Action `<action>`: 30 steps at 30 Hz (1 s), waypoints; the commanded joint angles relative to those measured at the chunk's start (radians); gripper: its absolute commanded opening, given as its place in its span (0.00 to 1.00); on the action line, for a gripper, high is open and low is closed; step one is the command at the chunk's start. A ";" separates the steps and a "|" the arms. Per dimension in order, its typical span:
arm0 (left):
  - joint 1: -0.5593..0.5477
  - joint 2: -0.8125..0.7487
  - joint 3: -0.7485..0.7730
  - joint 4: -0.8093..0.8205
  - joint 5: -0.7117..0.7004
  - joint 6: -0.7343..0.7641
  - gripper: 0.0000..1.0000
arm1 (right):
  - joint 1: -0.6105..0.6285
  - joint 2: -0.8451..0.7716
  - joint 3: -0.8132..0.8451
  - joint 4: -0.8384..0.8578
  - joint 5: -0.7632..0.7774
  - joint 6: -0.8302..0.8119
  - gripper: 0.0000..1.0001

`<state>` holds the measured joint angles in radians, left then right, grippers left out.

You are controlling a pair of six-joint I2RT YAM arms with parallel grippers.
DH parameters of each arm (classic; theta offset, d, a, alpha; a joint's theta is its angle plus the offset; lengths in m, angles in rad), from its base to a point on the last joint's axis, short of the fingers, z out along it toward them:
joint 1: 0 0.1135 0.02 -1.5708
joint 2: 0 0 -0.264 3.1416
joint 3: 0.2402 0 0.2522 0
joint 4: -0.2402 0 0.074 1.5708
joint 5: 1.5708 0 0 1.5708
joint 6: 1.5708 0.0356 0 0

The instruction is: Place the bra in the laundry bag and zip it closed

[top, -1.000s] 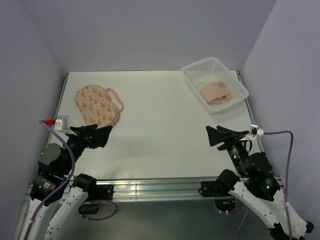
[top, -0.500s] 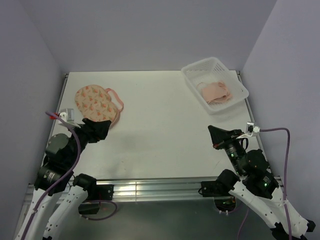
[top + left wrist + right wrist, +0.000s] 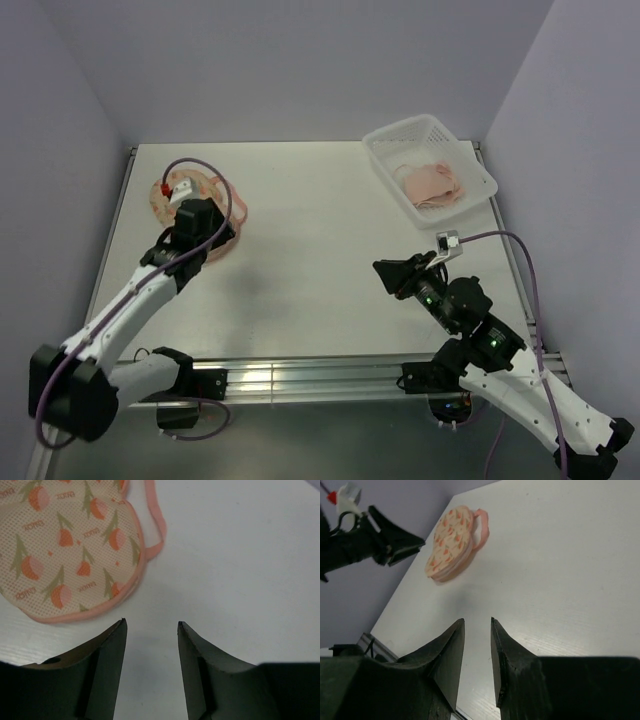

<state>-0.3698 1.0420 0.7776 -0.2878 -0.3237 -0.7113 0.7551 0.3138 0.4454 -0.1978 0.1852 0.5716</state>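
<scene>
The laundry bag (image 3: 162, 200), a cream pouch with orange print and a pink edge, lies flat at the table's far left. My left gripper (image 3: 203, 232) hovers over its near right part and hides some of it. In the left wrist view the bag (image 3: 65, 555) and its pink loop (image 3: 157, 530) sit just beyond my left gripper (image 3: 151, 623), which is open and empty over bare table. The peach bra (image 3: 432, 183) lies in the white basket (image 3: 400, 135). My right gripper (image 3: 385, 272) is over the table's right middle, narrowly open (image 3: 477, 620) and empty. The bag (image 3: 452, 542) shows far ahead of it.
The white lattice basket stands at the far right corner, close to the right wall. Purple walls close in the table on three sides. My left arm (image 3: 365, 545) reaches in from the left in the right wrist view.
My left arm has reached forward from the near left edge to over the bag, its jaws narrowing. My right arm has swung left toward the table's middle, and its jaws have narrowed.
</scene>
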 commanded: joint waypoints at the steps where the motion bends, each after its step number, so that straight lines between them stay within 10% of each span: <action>1: -0.003 0.165 0.118 0.105 -0.118 0.048 0.52 | 0.006 0.019 -0.022 0.109 -0.092 0.010 0.35; 15: 0.089 0.827 0.488 0.073 -0.049 0.242 0.48 | 0.007 0.036 -0.033 0.115 -0.112 -0.048 0.36; 22: 0.046 0.872 0.463 0.088 0.028 0.242 0.01 | 0.007 0.031 -0.023 0.127 -0.127 -0.044 0.36; 30: -0.170 0.659 0.161 0.266 0.109 0.217 0.00 | 0.009 0.073 0.007 0.143 -0.159 -0.019 0.36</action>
<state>-0.4511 1.8103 1.0378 -0.0990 -0.2935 -0.4862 0.7570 0.3698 0.4004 -0.0940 0.0467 0.5461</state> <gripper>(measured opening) 0.012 0.356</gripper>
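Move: The laundry bag's middle lies about 16 cm ahead of the left hand, 10 cm to its left and 15 cm below; its right edge, where the fingers will shut, is some 13 cm straight ahead and as far below. The bag's pink strap loops out some 20 cm ahead of this hand and 2 cm to its left, also about 15 cm down. From the right hand that right edge lies roughly 26 cm ahead, 31 cm to the left and 20 cm below. The half-open left hand sweeps about 13 cm forward while sinking some 15 cm, steepening its fingers by about 20 degrees and rolling its left side up, until the tips reach the laundry bag's right edge by the near end of the strap. There the fingers shut and pinch the edge, then drag it low over the table to the right and back towards the base, still going at the end, while the empty right hand eases a little left with its fingers open. ##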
